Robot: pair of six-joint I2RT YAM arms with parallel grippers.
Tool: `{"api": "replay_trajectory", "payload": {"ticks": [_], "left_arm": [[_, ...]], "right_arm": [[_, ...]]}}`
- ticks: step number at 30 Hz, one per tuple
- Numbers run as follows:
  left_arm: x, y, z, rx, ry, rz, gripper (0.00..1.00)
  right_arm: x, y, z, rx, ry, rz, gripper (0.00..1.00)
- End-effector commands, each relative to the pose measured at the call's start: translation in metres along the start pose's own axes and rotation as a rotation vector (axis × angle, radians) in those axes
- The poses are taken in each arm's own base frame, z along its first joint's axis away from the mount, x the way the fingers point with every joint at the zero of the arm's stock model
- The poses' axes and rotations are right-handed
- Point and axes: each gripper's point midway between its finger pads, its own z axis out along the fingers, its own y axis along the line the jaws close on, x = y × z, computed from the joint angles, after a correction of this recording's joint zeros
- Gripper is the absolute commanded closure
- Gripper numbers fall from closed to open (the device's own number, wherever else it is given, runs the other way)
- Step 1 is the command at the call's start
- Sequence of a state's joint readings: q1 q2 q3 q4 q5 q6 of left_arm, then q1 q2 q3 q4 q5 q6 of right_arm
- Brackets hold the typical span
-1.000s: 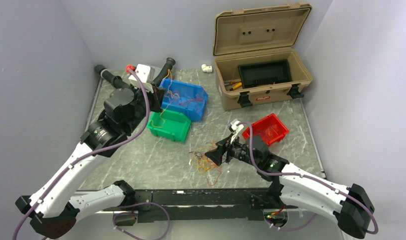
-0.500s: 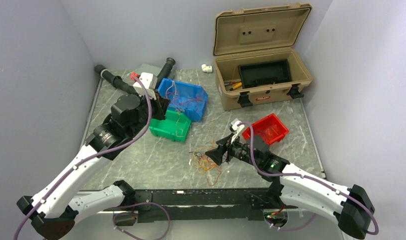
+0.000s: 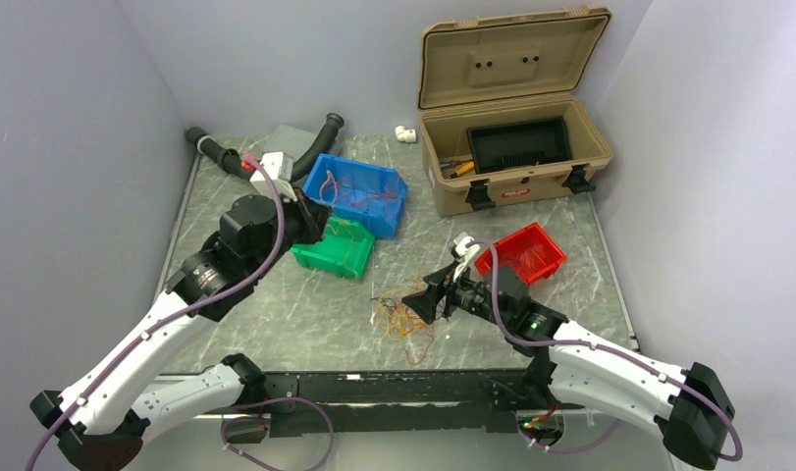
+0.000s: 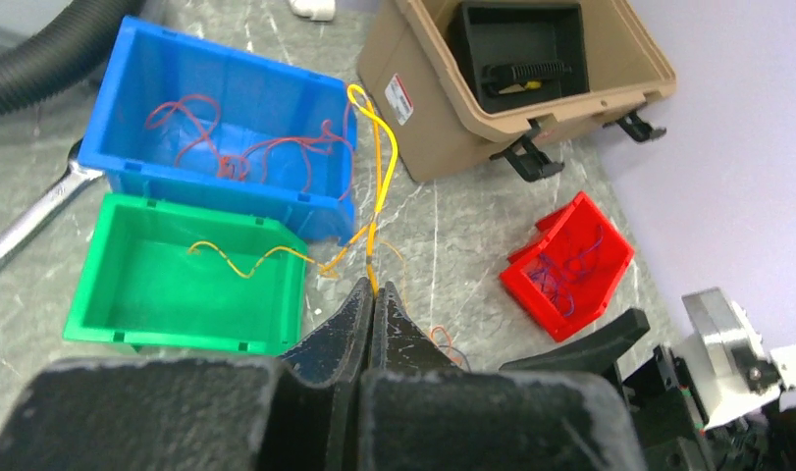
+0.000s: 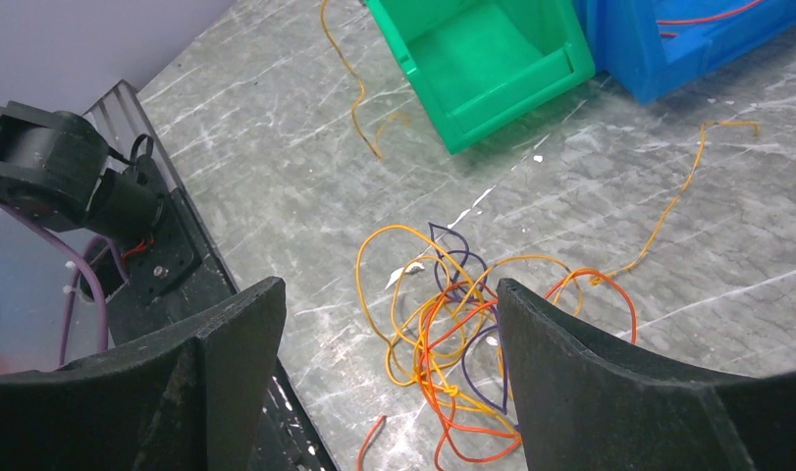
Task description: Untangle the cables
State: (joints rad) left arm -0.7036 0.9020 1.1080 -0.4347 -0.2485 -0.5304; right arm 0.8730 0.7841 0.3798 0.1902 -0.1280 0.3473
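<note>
The cables are a loose tangle of orange, yellow and purple wires on the marble table, also visible from above as a tangle. My right gripper hovers open just above it, a finger on each side and nothing between them. My left gripper is shut on one yellow cable, which rises from the fingertips in a long loop near the blue bin's corner. In the top view the left gripper sits above the green bin.
The green bin is empty, and the blue bin holds red wires. A red bin with purple wires stands to the right. An open tan case is at the back right. A black hose lies at the back left.
My left arm has come down a little with the yellow cable, staying by the blue bin's edge. The right arm has not moved.
</note>
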Motion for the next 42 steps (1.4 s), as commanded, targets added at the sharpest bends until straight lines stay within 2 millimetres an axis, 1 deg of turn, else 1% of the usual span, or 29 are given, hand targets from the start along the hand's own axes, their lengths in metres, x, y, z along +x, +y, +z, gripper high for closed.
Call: {"api": "replay_trajectory", "payload": {"ticks": [1, 4, 9, 13, 17, 22, 24, 27, 35, 38, 42], "left_arm": [[-0.005, 0.017, -0.007, -0.104, -0.052, -0.135, 1.00], [-0.003, 0.030, -0.005, -0.180, -0.066, -0.164, 1.00], [0.006, 0.050, 0.003, -0.345, -0.017, -0.187, 1.00], [-0.002, 0.055, 0.011, -0.407, -0.014, -0.165, 1.00], [-0.009, 0.046, 0.023, -0.360, -0.001, -0.213, 1.00], [-0.006, 0.035, 0.039, -0.324, 0.014, -0.292, 1.00], [-0.005, 0.030, 0.048, -0.315, 0.025, -0.322, 1.00], [-0.004, 0.018, 0.061, -0.278, 0.043, -0.358, 1.00], [-0.021, 0.001, 0.078, -0.228, 0.008, -0.423, 1.00], [-0.034, 0.006, 0.081, -0.214, -0.001, -0.456, 1.00], [-0.053, 0.019, 0.075, -0.201, -0.042, -0.493, 1.00]], "right_arm": [[-0.018, 0.004, -0.002, -0.012, -0.079, -0.007, 0.19], [-0.016, 0.004, -0.002, -0.015, -0.077, -0.006, 0.19], [-0.017, 0.004, -0.003, -0.011, -0.076, -0.007, 0.19], [-0.018, 0.003, -0.005, -0.007, -0.080, -0.009, 0.19], [-0.016, 0.002, -0.006, 0.002, -0.077, -0.007, 0.19], [-0.016, -0.001, -0.009, 0.016, -0.083, -0.005, 0.19], [-0.016, -0.001, -0.009, 0.016, -0.083, -0.004, 0.19], [-0.015, -0.001, -0.008, 0.014, -0.080, -0.006, 0.19], [-0.014, -0.002, -0.008, 0.022, -0.076, -0.004, 0.19], [-0.013, -0.003, -0.007, 0.025, -0.073, -0.002, 0.19], [-0.013, -0.003, -0.007, 0.028, -0.072, -0.005, 0.19]]}}
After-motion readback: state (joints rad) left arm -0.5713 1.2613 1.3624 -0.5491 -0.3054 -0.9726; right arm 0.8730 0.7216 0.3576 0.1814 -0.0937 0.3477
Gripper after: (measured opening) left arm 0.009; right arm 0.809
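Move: The left gripper already holds the yellow cable high over the table. The green bin lies about 19 cm ahead of it, 5 cm to its left and 30 cm below. The blue bin is some 35 cm straight ahead, 28 cm below, and the remaining cable tangle is about 13 cm to the right, level with the hand, 34 cm down. From the idle right hand, the green bin is roughly 28 cm ahead and 22 cm left. Keep the left fingers shut on the yellow cable and carry it forward towards the green bin, about 8 cm in all. Start by swinging left some 3 cm while dipping about 4 cm, then push on forward, easing back to the right and rising slightly at the end. Meanwhile turn the gripper counter-clockwise by some 20 degrees and tip it down nearly as much. ##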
